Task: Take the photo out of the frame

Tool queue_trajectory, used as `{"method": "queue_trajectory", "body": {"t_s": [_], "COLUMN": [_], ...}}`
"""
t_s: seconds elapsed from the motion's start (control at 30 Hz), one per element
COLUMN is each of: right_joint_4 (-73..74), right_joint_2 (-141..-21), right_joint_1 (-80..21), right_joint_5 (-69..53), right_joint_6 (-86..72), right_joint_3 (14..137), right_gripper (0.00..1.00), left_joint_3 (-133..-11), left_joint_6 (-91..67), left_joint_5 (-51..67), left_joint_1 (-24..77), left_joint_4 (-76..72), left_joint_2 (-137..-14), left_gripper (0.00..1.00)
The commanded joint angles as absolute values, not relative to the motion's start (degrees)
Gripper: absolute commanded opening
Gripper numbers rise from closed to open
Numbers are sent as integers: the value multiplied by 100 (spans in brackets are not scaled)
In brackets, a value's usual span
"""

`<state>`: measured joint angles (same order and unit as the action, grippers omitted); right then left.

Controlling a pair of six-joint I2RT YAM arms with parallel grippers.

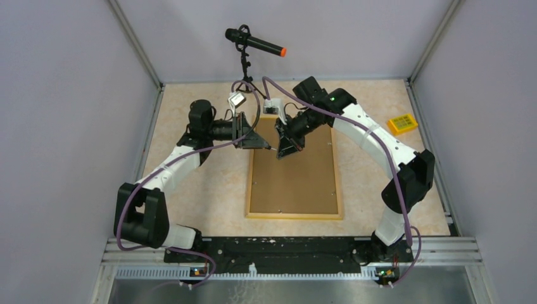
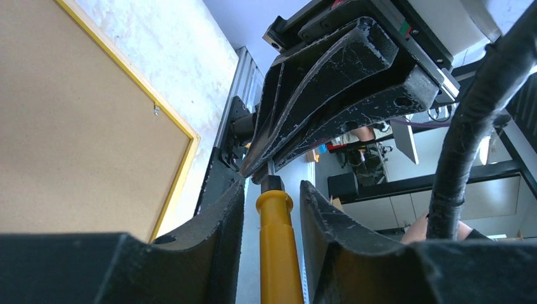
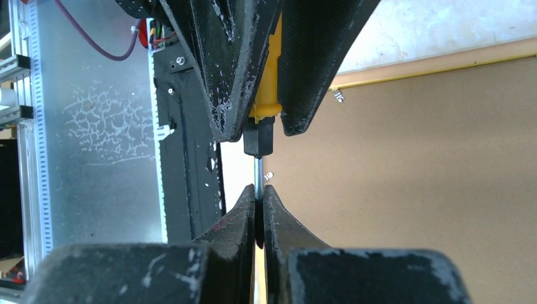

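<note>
The frame [image 1: 294,183] lies face down on the table, brown back [image 2: 69,126] up, with its yellow border showing at the edge. The photo is hidden under that back. Both grippers meet above the frame's far left corner, end to end along a yellow-handled screwdriver [image 2: 278,247]. My left gripper [image 2: 272,185] is open, its fingers either side of the handle with a gap on each side. My right gripper [image 3: 258,189] is shut on the screwdriver's thin metal shaft [image 3: 257,170]. Small metal clips [image 3: 337,95] sit near the back's edge.
A small yellow block [image 1: 403,123] lies at the back right of the table. A microphone [image 1: 256,43] on a stand rises behind the grippers. Pale walls close in three sides, and a black rail [image 1: 291,253] runs along the near edge.
</note>
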<state>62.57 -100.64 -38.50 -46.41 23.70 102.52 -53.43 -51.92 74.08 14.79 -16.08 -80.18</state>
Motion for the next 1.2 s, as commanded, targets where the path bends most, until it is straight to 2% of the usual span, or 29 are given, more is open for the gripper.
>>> {"method": "queue_trajectory", "body": {"t_s": [0.0, 0.17, 0.2, 0.27, 0.3, 0.33, 0.4, 0.53, 0.67, 0.83, 0.97, 1.17], "right_joint_4": [5994, 5901, 5890, 5908, 5919, 5933, 5876, 5237, 4501, 3739, 3471, 3077], "right_joint_2": [-9980, -9984, -9977, -9920, -9873, -9797, -9534, -8563, -7609, -7095, -7110, -7094], "right_joint_1": [-3886, -3745, -3687, -3514, -3398, -3270, -3096, -3073, -3529, -4392, -4590, -5632], "right_joint_5": [-4739, -4648, -4610, -4545, -4497, -4448, -4180, -3269, -2553, -1996, -2003, -1705], "right_joint_6": [2246, 2117, 2093, 2087, 2111, 2168, 2363, 2954, 3092, 2861, 2692, 2563], "right_joint_3": [10322, 10348, 10357, 10372, 10360, 10326, 9996, 8551, 7019, 5719, 5139, 4434], "right_gripper": [0, 2, 11, 41, 52, 60, 69, 76, 83, 88, 92, 95], "left_joint_3": [-5275, -5362, -5434, -5669, -5841, -6026, -6417, -6910, -6746, -6478, -6414, -6139], "left_joint_6": [-5325, -5165, -5008, -4106, -3570, -2983, -1887, 40, 1046, 925, 591, 431], "left_joint_5": [7420, 7471, 7475, 7448, 7359, 7261, 6967, 6016, 4993, 4457, 4309, 4235], "left_joint_1": [1490, 1453, 1420, 1335, 1257, 1165, 989, 783, 782, 773, 758, 672], "left_joint_4": [-2069, -1830, -1567, -667, 45, 713, 1887, 3792, 4439, 4431, 4404, 4447], "left_joint_2": [-7888, -7835, -7819, -7773, -7757, -7726, -7709, -7675, -7462, -7270, -7294, -7143], "left_gripper": [39, 20, 15, 4, 0, 0, 0, 0, 0, 0, 0, 0]}}
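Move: Between the left hand's open fingers sits the screwdriver's yellow handle, its middle about 1 cm to the left; the near clip on the frame's left edge is about 5 cm ahead, 2 cm left and 26 cm below. From the right hand, pinching the shaft, that handle is some 7 cm to the left. The middle of the frame's near edge lies about 8 cm back, 4 cm right and 23 cm down; its clip some 6 cm left of that middle. Closing on the screwdriver handle, the left hand takes hold while the right opens wide and lets go of the shaft. The right hand slips off some 4 cm forward and to the right, then swings back and down, ending about 16 cm lower over the frame's near edge. The left carries the driver about 10 cm left and 9 down, tilting it some 40 degrees tip-down. ##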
